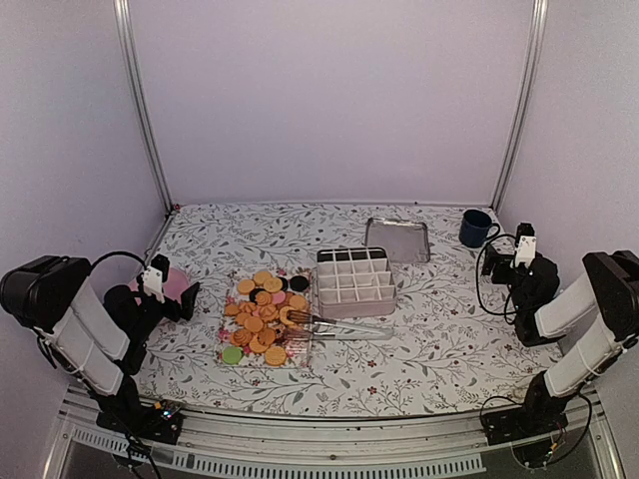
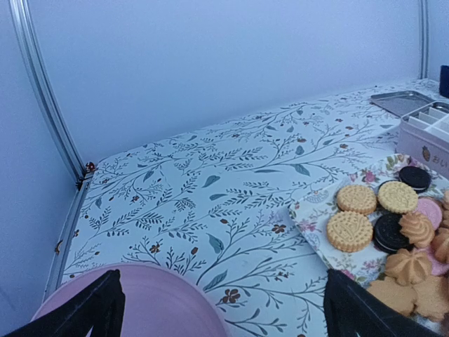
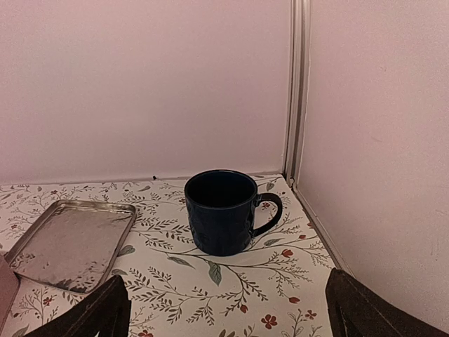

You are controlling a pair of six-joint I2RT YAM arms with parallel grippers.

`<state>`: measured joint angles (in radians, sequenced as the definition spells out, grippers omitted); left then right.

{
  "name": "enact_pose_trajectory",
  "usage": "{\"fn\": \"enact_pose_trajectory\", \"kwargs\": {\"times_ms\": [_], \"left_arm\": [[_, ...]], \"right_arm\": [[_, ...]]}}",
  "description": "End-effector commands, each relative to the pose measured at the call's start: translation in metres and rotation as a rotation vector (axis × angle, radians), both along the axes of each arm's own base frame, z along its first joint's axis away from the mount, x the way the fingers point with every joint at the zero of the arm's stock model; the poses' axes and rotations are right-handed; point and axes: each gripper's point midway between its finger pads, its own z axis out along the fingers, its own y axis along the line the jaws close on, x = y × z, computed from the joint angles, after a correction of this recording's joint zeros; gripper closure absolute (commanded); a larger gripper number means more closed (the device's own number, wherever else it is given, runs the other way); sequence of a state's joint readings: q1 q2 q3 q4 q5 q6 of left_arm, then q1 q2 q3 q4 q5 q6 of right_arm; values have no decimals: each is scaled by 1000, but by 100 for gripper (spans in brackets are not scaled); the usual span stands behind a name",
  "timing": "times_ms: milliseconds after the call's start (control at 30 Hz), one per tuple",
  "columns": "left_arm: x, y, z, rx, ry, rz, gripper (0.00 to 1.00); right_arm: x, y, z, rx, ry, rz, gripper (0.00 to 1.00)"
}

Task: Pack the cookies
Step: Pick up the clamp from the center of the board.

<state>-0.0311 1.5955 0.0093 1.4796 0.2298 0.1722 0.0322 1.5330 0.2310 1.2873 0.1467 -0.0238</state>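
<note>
The cookies (image 1: 262,317) lie in a pile on a floral sheet (image 1: 232,333) at the table's middle left, mostly orange-tan, a few black, pink and green. In the left wrist view they (image 2: 393,225) lie at the right edge. A divided white box (image 1: 353,280) stands just right of them, with metal tongs (image 1: 334,325) lying in front of it. My left gripper (image 1: 188,297) is open and empty, left of the cookies, over a pink plate (image 2: 140,305). My right gripper (image 1: 491,267) is open and empty at the far right, facing a dark blue mug (image 3: 222,210).
A metal tray lid (image 1: 397,239) lies behind the box; it also shows in the right wrist view (image 3: 70,242). The mug (image 1: 476,228) stands at the back right corner. Walls and aluminium posts close in the table on three sides.
</note>
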Motion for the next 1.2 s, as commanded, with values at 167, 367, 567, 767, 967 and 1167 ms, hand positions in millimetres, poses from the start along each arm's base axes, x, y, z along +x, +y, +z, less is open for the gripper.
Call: {"fn": "enact_pose_trajectory", "kwargs": {"times_ms": [167, 367, 567, 767, 967, 1167], "left_arm": [[-11, -3, 73, -2, -312, -10, 1], [3, 10, 75, -41, -292, 56, 1], [21, 16, 90, -65, -229, 71, 1], [18, 17, 99, -71, -247, 66, 1], [74, 23, 117, -70, -114, 106, 1], [99, 4, 101, 1, 178, 29, 1]], "right_arm": [[1, -3, 7, 2, -29, -12, 1], [18, -16, 30, 40, 31, -102, 1], [25, 8, 86, 160, -6, 39, 1], [31, 16, 133, 440, 6, 72, 1], [42, 115, 127, 384, 187, 414, 1], [10, 233, 86, 112, 370, 663, 1]]}}
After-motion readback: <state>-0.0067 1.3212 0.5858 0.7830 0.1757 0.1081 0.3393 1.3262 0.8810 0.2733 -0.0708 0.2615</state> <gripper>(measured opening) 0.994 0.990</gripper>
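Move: Off to the right hand's left, about 35 cm away and some 5 cm nearer the base, the clamp lies roughly 14 cm lower. Its neighbours from this hand: the divided box about 31 cm left and 5 cm ahead, the cookie board around 52 cm left and 3 cm back, and the metal tray roughly 17 cm left and 22 cm ahead. From the left hand, the clamp is about 33 cm to the right, level fore and aft and 10 cm lower. Rising first by about 15 cm, the empty right hand then swings some 17 cm left towards the clamp, sinking slightly while it turns counter-clockwise, rolls left side up and starts to nose down. The left hand climbs, then reaches forward as it keeps rising, moving away from the clamp. Both grippers stay wide open and touch nothing. ##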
